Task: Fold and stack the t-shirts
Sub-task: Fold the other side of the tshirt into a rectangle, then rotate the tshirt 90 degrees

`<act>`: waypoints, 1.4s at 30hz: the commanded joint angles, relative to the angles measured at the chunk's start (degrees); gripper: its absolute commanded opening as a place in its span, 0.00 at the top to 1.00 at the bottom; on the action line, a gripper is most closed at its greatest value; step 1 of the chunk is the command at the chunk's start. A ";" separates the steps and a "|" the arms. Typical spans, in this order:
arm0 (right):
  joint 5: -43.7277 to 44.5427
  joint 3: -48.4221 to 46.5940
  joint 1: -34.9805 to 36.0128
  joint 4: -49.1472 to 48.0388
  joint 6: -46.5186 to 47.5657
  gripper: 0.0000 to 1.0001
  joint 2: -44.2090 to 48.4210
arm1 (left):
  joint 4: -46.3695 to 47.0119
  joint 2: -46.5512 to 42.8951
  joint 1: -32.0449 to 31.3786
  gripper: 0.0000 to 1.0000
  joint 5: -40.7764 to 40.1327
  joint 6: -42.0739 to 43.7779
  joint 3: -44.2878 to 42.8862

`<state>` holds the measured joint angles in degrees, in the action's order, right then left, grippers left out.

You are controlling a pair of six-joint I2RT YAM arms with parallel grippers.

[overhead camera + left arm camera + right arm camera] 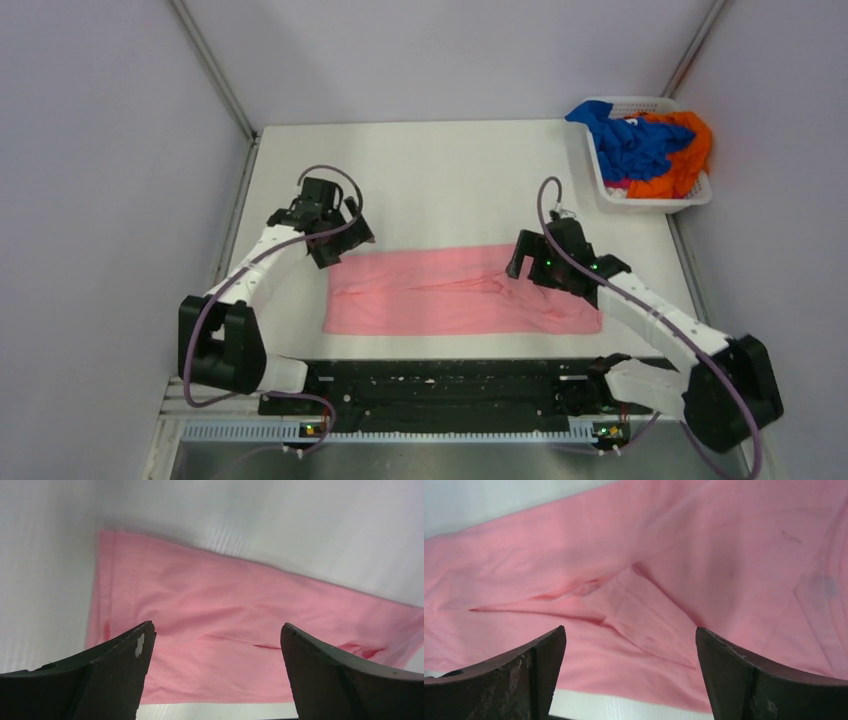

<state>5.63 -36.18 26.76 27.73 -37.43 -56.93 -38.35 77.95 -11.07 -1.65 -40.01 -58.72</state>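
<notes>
The light pink t-shirt (450, 292) lies folded into a long strip across the near middle of the table; it also shows in the left wrist view (225, 605) and the right wrist view (664, 580). My left gripper (338, 245) is open and empty above the strip's far left corner. My right gripper (530, 268) is open and empty above the strip's right part, over a crease. The royal blue t-shirt (625, 140) and the bright orange t-shirt (685, 160) lie crumpled in the basket.
A white slatted plastic basket (700, 197) stands at the table's far right corner. Grey walls close in the table on three sides. A black rail (440, 385) with the arm bases runs along the near edge.
</notes>
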 commanded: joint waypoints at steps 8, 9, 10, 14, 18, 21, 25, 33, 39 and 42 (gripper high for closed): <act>-11.00 -5.18 -0.92 -12.65 6.27 0.01 -21.34 | 6.83 7.47 -0.45 0.01 8.43 1.90 7.54; -11.79 -4.26 -0.26 -12.43 6.01 0.01 -20.06 | 6.83 7.81 -0.40 0.01 7.95 1.88 7.72; -12.52 -3.25 0.65 -11.98 5.72 0.01 -18.88 | 6.81 8.11 -0.36 0.01 7.56 1.88 7.82; -16.01 0.15 4.55 -8.92 3.28 0.01 -12.52 | 6.57 9.23 -0.20 0.01 6.82 1.81 7.45; -22.82 3.17 9.13 -7.23 1.48 0.01 -6.87 | 5.40 9.30 -0.11 0.01 4.58 1.76 6.44; -27.91 3.55 12.40 -5.60 2.39 0.01 -4.89 | 3.68 9.25 -0.09 0.01 3.28 1.92 4.62; -24.33 2.56 12.60 -2.66 3.64 0.01 -1.71 | 2.23 8.63 -0.14 0.01 4.38 2.75 1.59; -6.95 3.56 7.36 0.24 -5.88 0.01 -0.77 | 4.36 9.93 -7.91 0.01 7.84 7.06 -2.01; -5.85 5.98 -0.63 -4.58 -7.94 0.01 -10.58 | 5.47 15.57 -9.49 0.01 5.99 7.29 0.71; -5.80 6.40 -3.29 -8.08 -8.56 0.01 -15.71 | 6.45 15.76 -9.42 0.01 5.88 6.86 4.49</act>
<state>-3.05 -31.31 26.06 24.49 -44.14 -67.48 -33.17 93.23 -20.97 5.13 -33.67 -58.17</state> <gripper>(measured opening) 0.986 0.991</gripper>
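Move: The folded t-shirt lies under both hands. Its middle is about 26 cm right of the left hand, 6 cm back and 9 cm below. Its far left corner is some 4 cm ahead and 6 cm left of that hand. From the right hand, the shirt's middle lies about 18 cm left, level fore and aft and 7 cm below, and the crumpled sleeve flap about 2 cm back and 1 cm left. With open fingers, both hands come down onto the pink cloth. The left sinks about 8 cm onto the shirt's left end, easing back, lifts some 3 cm, shifts right turning clockwise, then lowers again. The right dips forward, sweeps back some 12 cm and left across the sleeve flap while rising and turning counter-clockwise, then returns forward-right and down, fingers tipping steeper. ##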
